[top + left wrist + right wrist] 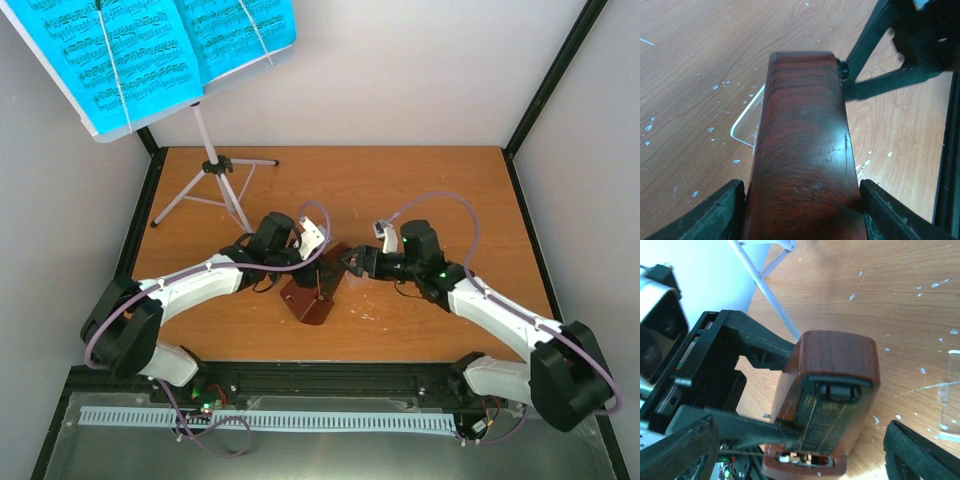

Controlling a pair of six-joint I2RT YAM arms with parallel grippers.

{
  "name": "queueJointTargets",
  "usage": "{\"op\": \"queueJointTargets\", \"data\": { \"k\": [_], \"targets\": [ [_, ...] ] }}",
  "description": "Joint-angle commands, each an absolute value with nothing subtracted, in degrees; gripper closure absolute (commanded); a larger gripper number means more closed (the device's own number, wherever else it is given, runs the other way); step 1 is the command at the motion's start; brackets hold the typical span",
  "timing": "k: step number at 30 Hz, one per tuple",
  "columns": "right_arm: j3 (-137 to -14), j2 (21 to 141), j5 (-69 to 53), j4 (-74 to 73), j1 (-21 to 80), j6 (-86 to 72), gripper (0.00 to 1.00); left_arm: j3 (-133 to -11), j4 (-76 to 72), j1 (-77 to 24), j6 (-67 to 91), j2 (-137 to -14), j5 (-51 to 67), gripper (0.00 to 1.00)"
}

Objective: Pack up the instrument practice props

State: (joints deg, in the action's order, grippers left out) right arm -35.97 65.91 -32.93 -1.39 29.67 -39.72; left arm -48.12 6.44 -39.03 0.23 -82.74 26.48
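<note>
The brown metronome (pixel 312 295) is held tilted in the air over the middle of the table. Its dark scale face (pixel 837 415) is uncovered. My left gripper (pixel 802 200) is shut on it, one finger pressed to each side of its wooden body (pixel 802 125). The clear front cover (pixel 747 120) lies flat on the table beside it. My right gripper (pixel 800 440) is open at the metronome's narrow top, its fingers (pixel 920 455) wide on either side without touching. The silvery tripod music stand (pixel 215 165) stands at the back left and carries the cyan sheet-music pages (pixel 150 50).
The stand's legs (pixel 770 295) spread over the back left of the wooden table (pixel 450 180). White walls with black frame posts (pixel 555 80) enclose the table on three sides. My two grippers are close together at the metronome.
</note>
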Motion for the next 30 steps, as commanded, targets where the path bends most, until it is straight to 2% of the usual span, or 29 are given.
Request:
{"op": "queueJointTargets", "data": {
  "k": [1, 9, 14, 17, 20, 21, 26, 30],
  "targets": [
    [-39.1, 70.4, -27.6, 1.6, 33.0, -38.3, 0.15, -48.3, 0.4, -39.6, 1.1, -79.7, 31.1, 0.57],
    [-42.2, 75.0, -27.3, 2.2, 33.2, -36.6, 0.32, -47.4, -0.9, -39.6, 1.4, -78.5, 33.7, 0.58],
    [-42.4, 76.6, -29.6, 3.1, 33.4, -36.6, 0.46, -47.4, -1.1, -39.6, 1.6, -79.1, 33.7, 0.57],
    [-42.2, 76.8, -30.0, 3.1, 33.8, -35.8, 0.6, -47.5, -1.3, -39.6, 2.1, -79.3, 33.2, 0.55],
    [-41.8, 75.8, -28.1, 2.2, 34.4, -34.5, 0.72, -47.3, -1.9, -39.6, 3.1, -78.9, 31.1, 0.4],
    [-41.6, 75.1, -27.1, 1.8, 34.5, -34.0, 0.73, -47.3, -2.0, -39.6, 3.6, -78.7, 29.9, 0.34],
    [-40.8, 70.4, -18.3, -2.0, 36.2, -29.7, 0.77, -45.9, -4.0, -39.6, 6.1, -75.6, 23.1, 0.1],
    [-40.5, 65.8, -10.5, -6.1, 38.4, -26.7, 0.78, -45.2, -5.4, -39.5, 8.2, -72.0, 19.4, 0.01]
  ]
}}
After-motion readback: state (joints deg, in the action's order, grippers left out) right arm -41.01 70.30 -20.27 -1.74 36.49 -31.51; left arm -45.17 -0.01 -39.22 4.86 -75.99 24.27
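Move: Just left of the right hand the metronome hangs tilted, still in the left fingers; its middle is about 6 cm to the left, 5 cm back and 4 cm below the right hand, its narrow end nearest. The clear cover lies on the table about 4 cm to that hand's right, 1 cm back and 15 cm down. From the left hand, the metronome's middle is about 2 cm back, straight in line sideways and 2 cm lower; the music stand's nearest foot is some 12 cm left, 1 cm back and 12 cm down. Reaching forward and left about 4 cm with a slight dip, the right hand closes its partly open fingers on the metronome's narrow end, then eases up and a little back with a small upward tilt. The left hand draws back about 1 cm and keeps its grip until the right has closed, then opens wide, lets go of the body and rises some 4 cm. ##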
